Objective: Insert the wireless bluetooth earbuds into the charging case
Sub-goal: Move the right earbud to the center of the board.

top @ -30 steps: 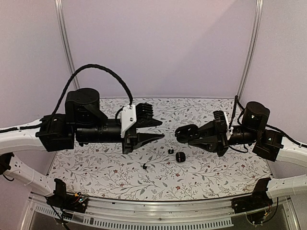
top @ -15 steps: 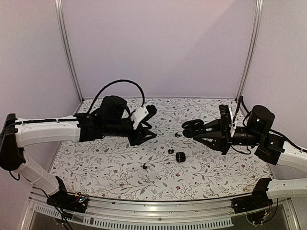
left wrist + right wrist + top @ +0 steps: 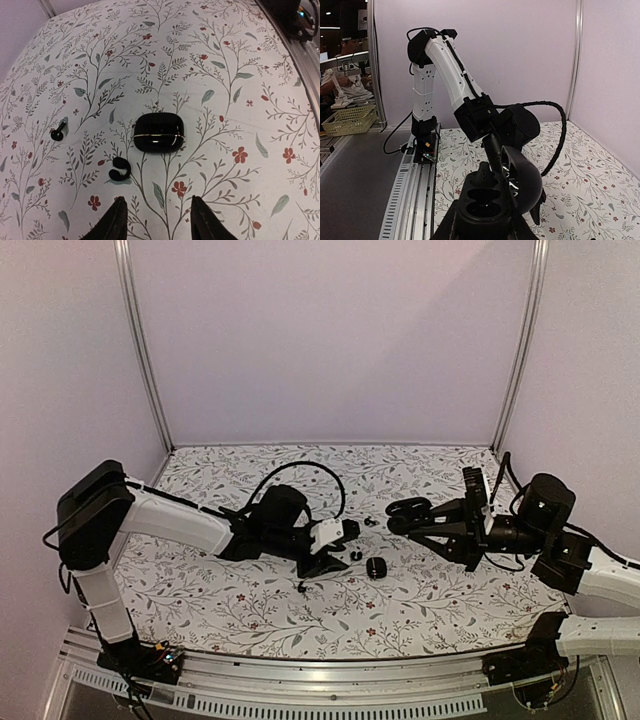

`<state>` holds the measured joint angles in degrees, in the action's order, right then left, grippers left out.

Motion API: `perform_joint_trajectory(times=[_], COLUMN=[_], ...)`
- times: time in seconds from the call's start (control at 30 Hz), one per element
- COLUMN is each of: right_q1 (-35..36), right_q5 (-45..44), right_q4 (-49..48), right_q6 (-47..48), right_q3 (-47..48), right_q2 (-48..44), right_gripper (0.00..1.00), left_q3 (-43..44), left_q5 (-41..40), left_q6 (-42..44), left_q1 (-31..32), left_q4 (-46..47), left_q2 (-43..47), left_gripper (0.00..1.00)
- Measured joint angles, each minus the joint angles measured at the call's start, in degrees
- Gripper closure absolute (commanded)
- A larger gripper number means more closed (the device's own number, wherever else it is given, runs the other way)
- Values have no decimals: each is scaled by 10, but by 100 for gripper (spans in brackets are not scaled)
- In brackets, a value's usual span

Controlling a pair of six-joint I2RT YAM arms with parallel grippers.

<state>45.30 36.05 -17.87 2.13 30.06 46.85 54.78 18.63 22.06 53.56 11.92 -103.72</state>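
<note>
My right gripper point(image 3: 425, 521) is shut on the open charging case point(image 3: 487, 207), held above the table with its lid point(image 3: 525, 182) up and two hollow sockets showing. A small black lump stands at its far rim; I cannot tell what it is. My left gripper point(image 3: 157, 200) hovers low over the table, open, with nothing between its fingers. One curled black earbud point(image 3: 119, 168) lies just ahead and left of the fingertips. Another earbud point(image 3: 57, 132) with a short stem lies farther left. In the top view the earbuds point(image 3: 357, 555) point(image 3: 301, 587) sit beside the left gripper point(image 3: 340, 546).
A closed black pebble-shaped case point(image 3: 158, 132) lies on the floral tablecloth straight ahead of the left fingers, also in the top view as the closed case point(image 3: 377, 567). A small dark item point(image 3: 368, 523) lies near the held case. Metal rail point(image 3: 300, 695) along the near edge.
The left arm has swung down and stretched out over the table, so its gripper now sits low by the earbuds and closed case, jaws wider. The right gripper with the case has shifted slightly right.
</note>
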Motion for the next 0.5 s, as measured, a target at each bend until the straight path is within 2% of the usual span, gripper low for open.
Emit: perform_joint_trajectory(times=[0.1, 0.2, 0.5], right_q1=[0, 0, 0], right_q5=[-3, -6, -10], right_q4=[-1, -2, -2], right_q6=[0, 0, 0], right_q3=[-3, -4, -6], right_q2=[-10, -16, -23], right_gripper=[89, 89, 89], left_q3=[38, 77, 71], left_q5=[3, -7, -103], left_q6=[-4, -43, -217], left_q1=[-4, -6, -4], left_q4=[-4, -1, -8], left_q2=[-36, -65, -70], left_gripper=[63, 63, 58])
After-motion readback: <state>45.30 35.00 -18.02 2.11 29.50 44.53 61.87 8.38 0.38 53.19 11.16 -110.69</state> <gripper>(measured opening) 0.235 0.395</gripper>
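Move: The right earbud, the curved one, lies about 6 cm ahead of the empty left hand, 4 cm to its right and 7 cm below. From this hand, the closed black case is some 2 cm ahead and 9 cm right; a stemmed earbud is about 15 cm ahead and 8 cm right, both at table level. From the right hand, which still holds the open charging case, the right earbud is roughly 16 cm ahead, 8 cm left and 29 cm below. Reaching low over the table, the left hand goes about 5 cm forward towards the right earbud, drifting a little right at first and then part of the way back left, and sinking slightly near the end. Its wrist swings some 20 degrees counter-clockwise, bringing the half-open fingers to face the earbud; they touch nothing yet. ##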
